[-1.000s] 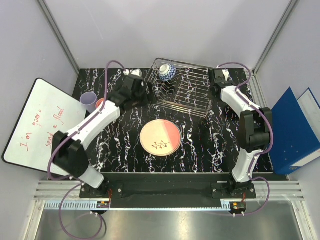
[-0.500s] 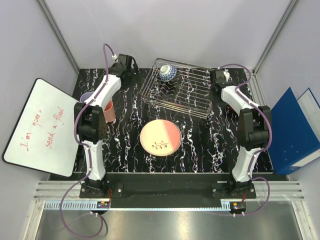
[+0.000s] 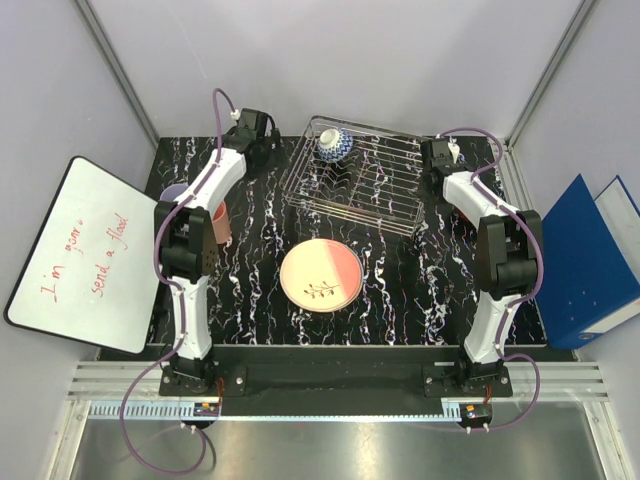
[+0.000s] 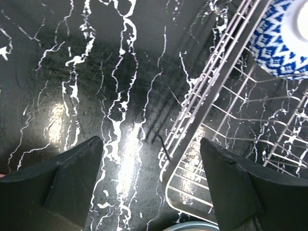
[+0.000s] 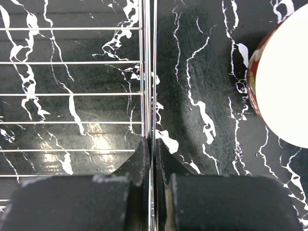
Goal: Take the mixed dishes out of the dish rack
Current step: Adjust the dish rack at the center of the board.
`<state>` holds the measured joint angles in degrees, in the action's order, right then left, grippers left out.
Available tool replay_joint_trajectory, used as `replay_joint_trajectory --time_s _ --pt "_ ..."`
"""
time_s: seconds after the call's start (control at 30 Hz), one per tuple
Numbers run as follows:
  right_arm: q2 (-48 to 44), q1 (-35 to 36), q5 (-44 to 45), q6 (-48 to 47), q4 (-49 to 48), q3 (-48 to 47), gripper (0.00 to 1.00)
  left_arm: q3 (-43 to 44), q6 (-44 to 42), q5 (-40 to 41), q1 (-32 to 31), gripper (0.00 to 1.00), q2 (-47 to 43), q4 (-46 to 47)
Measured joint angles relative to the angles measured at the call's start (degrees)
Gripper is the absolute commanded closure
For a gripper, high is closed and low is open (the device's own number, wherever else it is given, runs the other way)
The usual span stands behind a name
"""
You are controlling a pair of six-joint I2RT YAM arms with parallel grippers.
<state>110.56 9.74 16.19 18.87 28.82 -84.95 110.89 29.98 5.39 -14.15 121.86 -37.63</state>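
Observation:
The silver wire dish rack (image 3: pixel 360 180) stands at the back of the black marbled table. A blue-white patterned bowl (image 3: pixel 335 145) sits in its far left corner, also visible as the bowl (image 4: pixel 284 43) in the left wrist view. My left gripper (image 3: pixel 270 152) hovers open just left of the rack's left side; between its jaws (image 4: pixel 151 168) are bare table and the rack's corner wire (image 4: pixel 202 144). My right gripper (image 5: pixel 153 144) is shut on the rack's right rim wire (image 5: pixel 147 72), with a red bowl (image 5: pixel 281 82) beside it. The cream/pink plate (image 3: pixel 320 275) lies flat in front of the rack.
A pink cup (image 3: pixel 216 222) and a lavender cup (image 3: pixel 172 193) stand on either side of the left arm, partly hidden by it. A whiteboard (image 3: pixel 80 250) leans at the left and a blue binder (image 3: pixel 590 260) at the right. A pale blue rim (image 4: pixel 192 226) shows under the left wrist.
The left arm has swung from beside the rack's near left side back and to the left, gripper still open. The right gripper has stayed shut on the rim.

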Motion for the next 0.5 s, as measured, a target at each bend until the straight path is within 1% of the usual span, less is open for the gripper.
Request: replay_joint_trajectory --time_s 0.1,0.2,0.33,0.37,0.43,0.5 --pt "0.11 -0.02 -0.44 0.2 -0.61 0.09 1.0 0.0 -0.24 -1.14 -0.35 0.18 0.0 0.31" --pt "0.15 -0.02 -0.66 0.24 -0.98 0.2 1.0 0.0 -0.66 -2.21 -0.96 0.22 0.02 0.52" --pt "0.15 -0.04 -0.7 0.26 -1.14 0.24 1.0 -0.22 -1.22 -3.1 -2.32 0.32 0.04 1.14" --pt "0.15 -0.04 -0.72 0.26 -1.16 0.26 1.0 -0.5 -1.4 -3.3 -2.6 0.37 0.04 1.38" --pt "0.15 -0.04 -0.72 0.28 -1.18 0.28 1.0 -1.07 -1.57 -3.54 -3.13 0.4 0.15 1.44" --pt "0.15 -0.04 -0.74 0.31 -1.25 0.33 1.0 -1.86 -1.7 -3.54 -3.37 0.41 0.24 1.62"
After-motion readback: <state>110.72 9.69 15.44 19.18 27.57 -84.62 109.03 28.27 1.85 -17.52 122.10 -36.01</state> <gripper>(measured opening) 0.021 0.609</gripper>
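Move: The dish rack's left end rail is about 5 cm to my left hand's right, level with it fore and aft, and some 4 cm below. Inside the rack, the blue-white bowl sits about 15 cm to the right and 6 cm farther out; the plate lies roughly 12 cm right and 24 cm back, on the table about 12 cm down. My right hand, still shut on the rack's right end rail, has that left rail about 29 cm to its left and 6 cm ahead, at about its own height. I bring my left hand about 4 cm to the right over the rack's left end rail, easing back slightly and only starting to sink near the end, with a small clockwise turn. As it goes, the wide-open fingers start closing, down to a bit over half open, with the rail between them as seen from the wrist. My right hand stays put, keeping its pinch on the right end rail. ##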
